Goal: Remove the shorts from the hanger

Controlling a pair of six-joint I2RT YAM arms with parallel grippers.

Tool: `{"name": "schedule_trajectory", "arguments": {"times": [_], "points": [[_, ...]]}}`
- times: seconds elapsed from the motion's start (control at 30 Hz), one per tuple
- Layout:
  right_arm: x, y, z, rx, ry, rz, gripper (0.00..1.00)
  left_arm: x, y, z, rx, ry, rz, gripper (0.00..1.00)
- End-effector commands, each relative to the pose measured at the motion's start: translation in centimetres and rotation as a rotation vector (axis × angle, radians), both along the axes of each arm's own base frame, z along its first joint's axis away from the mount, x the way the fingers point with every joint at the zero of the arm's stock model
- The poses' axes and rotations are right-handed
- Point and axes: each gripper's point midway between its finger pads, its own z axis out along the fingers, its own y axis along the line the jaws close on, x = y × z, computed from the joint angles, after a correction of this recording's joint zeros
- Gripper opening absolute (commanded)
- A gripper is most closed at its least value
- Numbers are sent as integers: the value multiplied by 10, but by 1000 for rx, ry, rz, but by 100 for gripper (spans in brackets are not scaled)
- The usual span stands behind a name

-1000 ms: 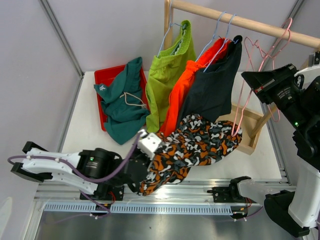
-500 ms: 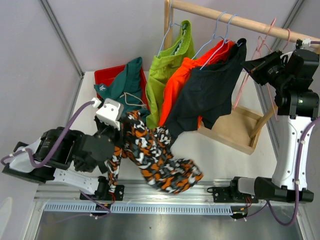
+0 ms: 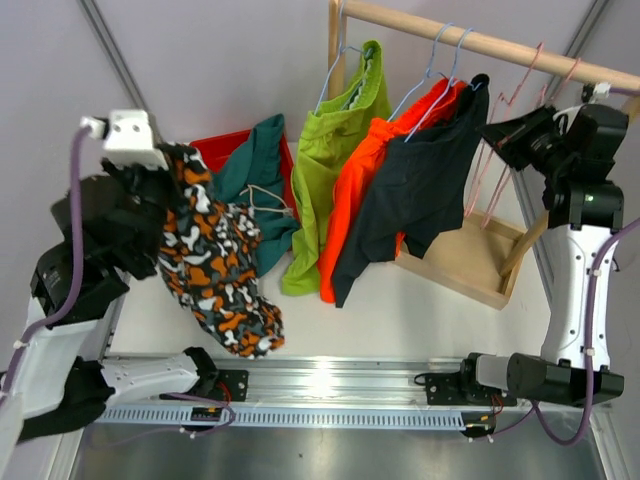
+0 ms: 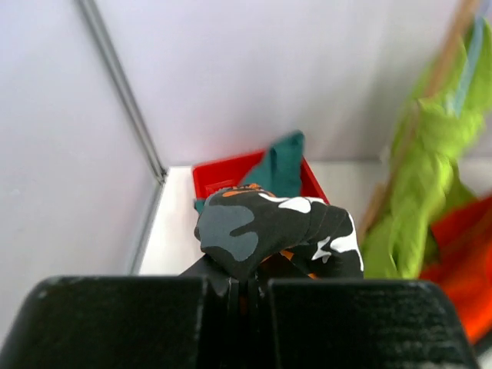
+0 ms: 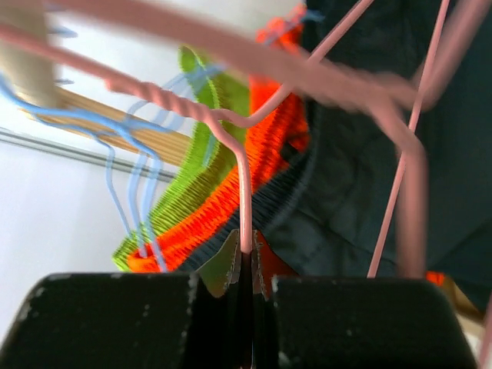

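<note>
The orange-black-white camouflage shorts (image 3: 215, 262) dangle in the air at the left, off any hanger, with my left gripper (image 3: 163, 160) shut on their top edge. In the left wrist view the bunched fabric (image 4: 269, 227) is pinched in that gripper (image 4: 247, 283). My right gripper (image 3: 499, 131) is shut on the wire of a bare pink hanger (image 3: 483, 190) beside the rail; the wire (image 5: 244, 192) runs into the closed gripper (image 5: 247, 265). Lime green shorts (image 3: 335, 150), bright orange shorts (image 3: 352, 195) and dark navy shorts (image 3: 425, 180) hang on blue hangers.
Teal green shorts (image 3: 255, 170) lie over a red tray (image 3: 212, 152) at the back left. A wooden rail (image 3: 480, 45) carries the hangers above a wooden base frame (image 3: 470, 262). Grey walls close in the left and back sides.
My left gripper has swung up and to the left, carrying the camouflage shorts away from the table's front. My right gripper moved down with the bare pink hanger.
</note>
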Motion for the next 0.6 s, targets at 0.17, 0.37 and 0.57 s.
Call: {"name": "schedule_trajectory", "arguments": {"times": [0.17, 0.37, 0.57], "points": [[-22, 0, -25, -16, 0, 14, 4, 98, -22, 38, -37, -49, -67, 0], [-30, 2, -56, -31, 55, 36, 72, 188, -18, 62, -78, -85, -61, 0], [-48, 4, -70, -49, 84, 46, 99, 283, -14, 6, -38, -23, 17, 0]]}}
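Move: The left hand, high up with the camouflage shorts pinched at the waist, has the red box some 29 cm ahead, about level sideways and 49 cm below; the teal shorts lie in it, 26 cm ahead, 1 cm right and 46 cm down. The green shorts hang about 20 cm ahead, 24 cm right and 21 cm lower. The right hand grips a pink hanger, with the wooden rod straight above by roughly 17 cm; the black shorts hang 13 cm left, 3 cm ahead and 16 cm lower. Keeping its pinch on the camouflage shorts, the left hand sweeps quickly forward about 27 cm towards the red box, fingers level and pointing forward, rising slightly on the way, then sinking as it gets there. The right hand eases down, opens its fingers from nearly shut to wide and lets go of the pink hanger's wire, ending some 8 cm lower and 3 cm back beside the black shorts. ##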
